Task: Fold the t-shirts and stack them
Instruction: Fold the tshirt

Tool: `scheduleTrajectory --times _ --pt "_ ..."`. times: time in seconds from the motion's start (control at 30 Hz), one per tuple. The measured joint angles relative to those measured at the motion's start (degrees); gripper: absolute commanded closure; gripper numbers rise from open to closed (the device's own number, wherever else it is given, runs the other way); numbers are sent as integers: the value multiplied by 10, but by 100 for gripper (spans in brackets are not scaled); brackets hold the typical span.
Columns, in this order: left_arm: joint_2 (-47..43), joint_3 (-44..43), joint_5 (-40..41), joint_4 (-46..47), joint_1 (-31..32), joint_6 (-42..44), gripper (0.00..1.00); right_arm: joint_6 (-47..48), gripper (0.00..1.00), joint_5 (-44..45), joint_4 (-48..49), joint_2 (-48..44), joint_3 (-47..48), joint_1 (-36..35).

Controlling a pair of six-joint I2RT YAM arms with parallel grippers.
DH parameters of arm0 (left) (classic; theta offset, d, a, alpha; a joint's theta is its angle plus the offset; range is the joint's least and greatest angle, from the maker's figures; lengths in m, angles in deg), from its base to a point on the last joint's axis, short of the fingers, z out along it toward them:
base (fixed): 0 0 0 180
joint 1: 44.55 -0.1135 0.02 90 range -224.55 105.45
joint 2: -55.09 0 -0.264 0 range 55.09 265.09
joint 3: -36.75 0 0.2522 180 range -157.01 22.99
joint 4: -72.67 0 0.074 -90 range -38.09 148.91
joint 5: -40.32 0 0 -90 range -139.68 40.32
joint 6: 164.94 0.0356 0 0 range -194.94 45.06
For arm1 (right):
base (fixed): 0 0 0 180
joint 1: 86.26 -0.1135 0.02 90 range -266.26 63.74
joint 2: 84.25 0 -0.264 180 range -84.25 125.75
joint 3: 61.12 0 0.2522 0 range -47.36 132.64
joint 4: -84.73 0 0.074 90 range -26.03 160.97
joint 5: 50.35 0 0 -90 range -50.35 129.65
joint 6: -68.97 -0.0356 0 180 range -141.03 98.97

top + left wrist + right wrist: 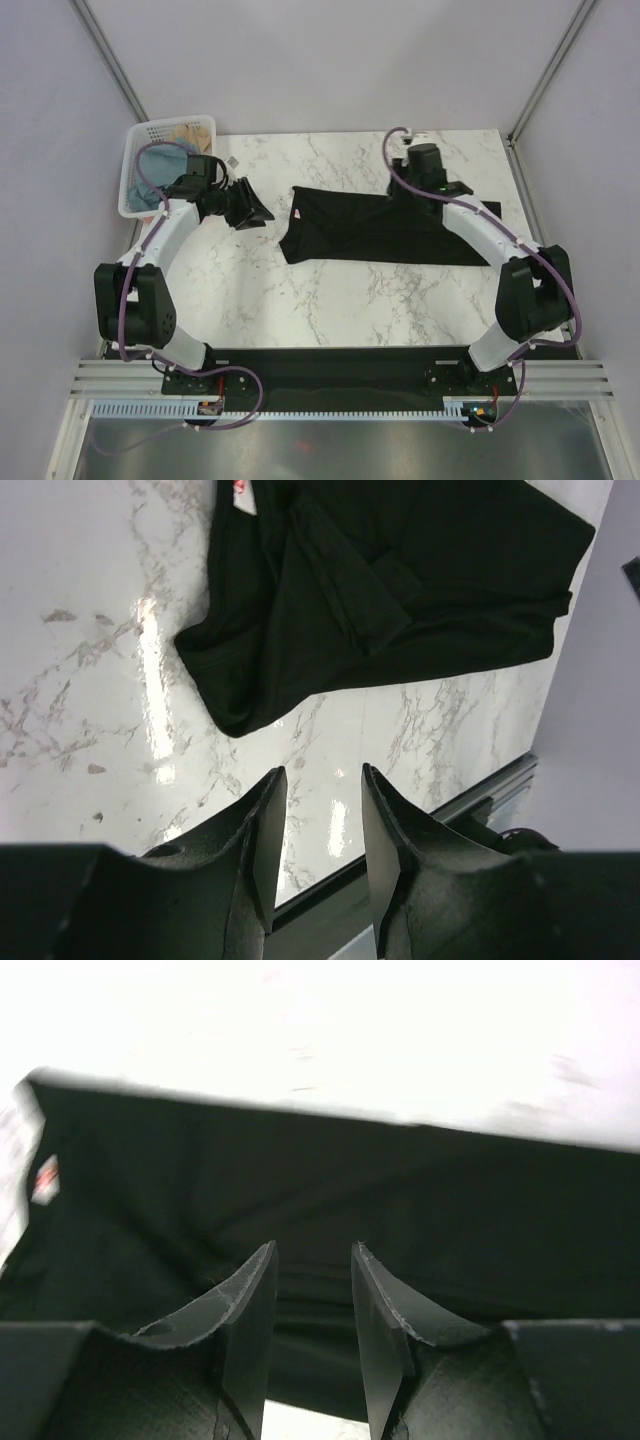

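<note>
A black t-shirt [380, 228], folded into a long band, lies on the marble table in the middle right. Its pinkish neck label [297, 213] is at the left end. The shirt also shows in the left wrist view [400, 580] and the right wrist view [350, 1190]. My left gripper [255, 212] is open and empty, just left of the shirt's left end, above bare marble [322, 780]. My right gripper [432, 192] is open and empty, over the shirt's far edge [312, 1250]. A dusty blue shirt [158, 165] and a tan shirt [190, 130] lie in the basket.
The white slotted basket [175, 122] stands at the table's far left corner, behind my left arm. Grey walls close the table on three sides. A metal rail [340, 380] runs along the near edge.
</note>
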Motion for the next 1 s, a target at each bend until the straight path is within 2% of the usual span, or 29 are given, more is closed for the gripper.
scheduleTrajectory --times 0.2,0.5,0.67,1.0 --pt "-9 47 -43 18 -42 -13 56 98 57 -40 38 72 23 -149" --pt "-37 88 -46 34 -62 -14 56 224 55 4 17 211 97 -297" --pt "-38 98 -41 36 -65 -14 56 262 56 58 10 257 133 -326" --pt "-38 102 -31 37 -65 -14 56 290 56 131 16 295 150 -321"
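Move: The folded flap near the t-shirt's left end lies about 22 cm to the right hand's left, 4 cm back and 15 cm below. The shirt's white-red tag is some 26 cm left and 1 cm ahead of the right hand, the near-left corner about 27 cm left and 10 cm back, both at cloth height. From the left hand the flap lies roughly 10 cm right, 3 cm ahead and 15 cm below. Open, the right hand sweeps some 22 cm left, sinking 13 towards the flap, while the left backs away. ##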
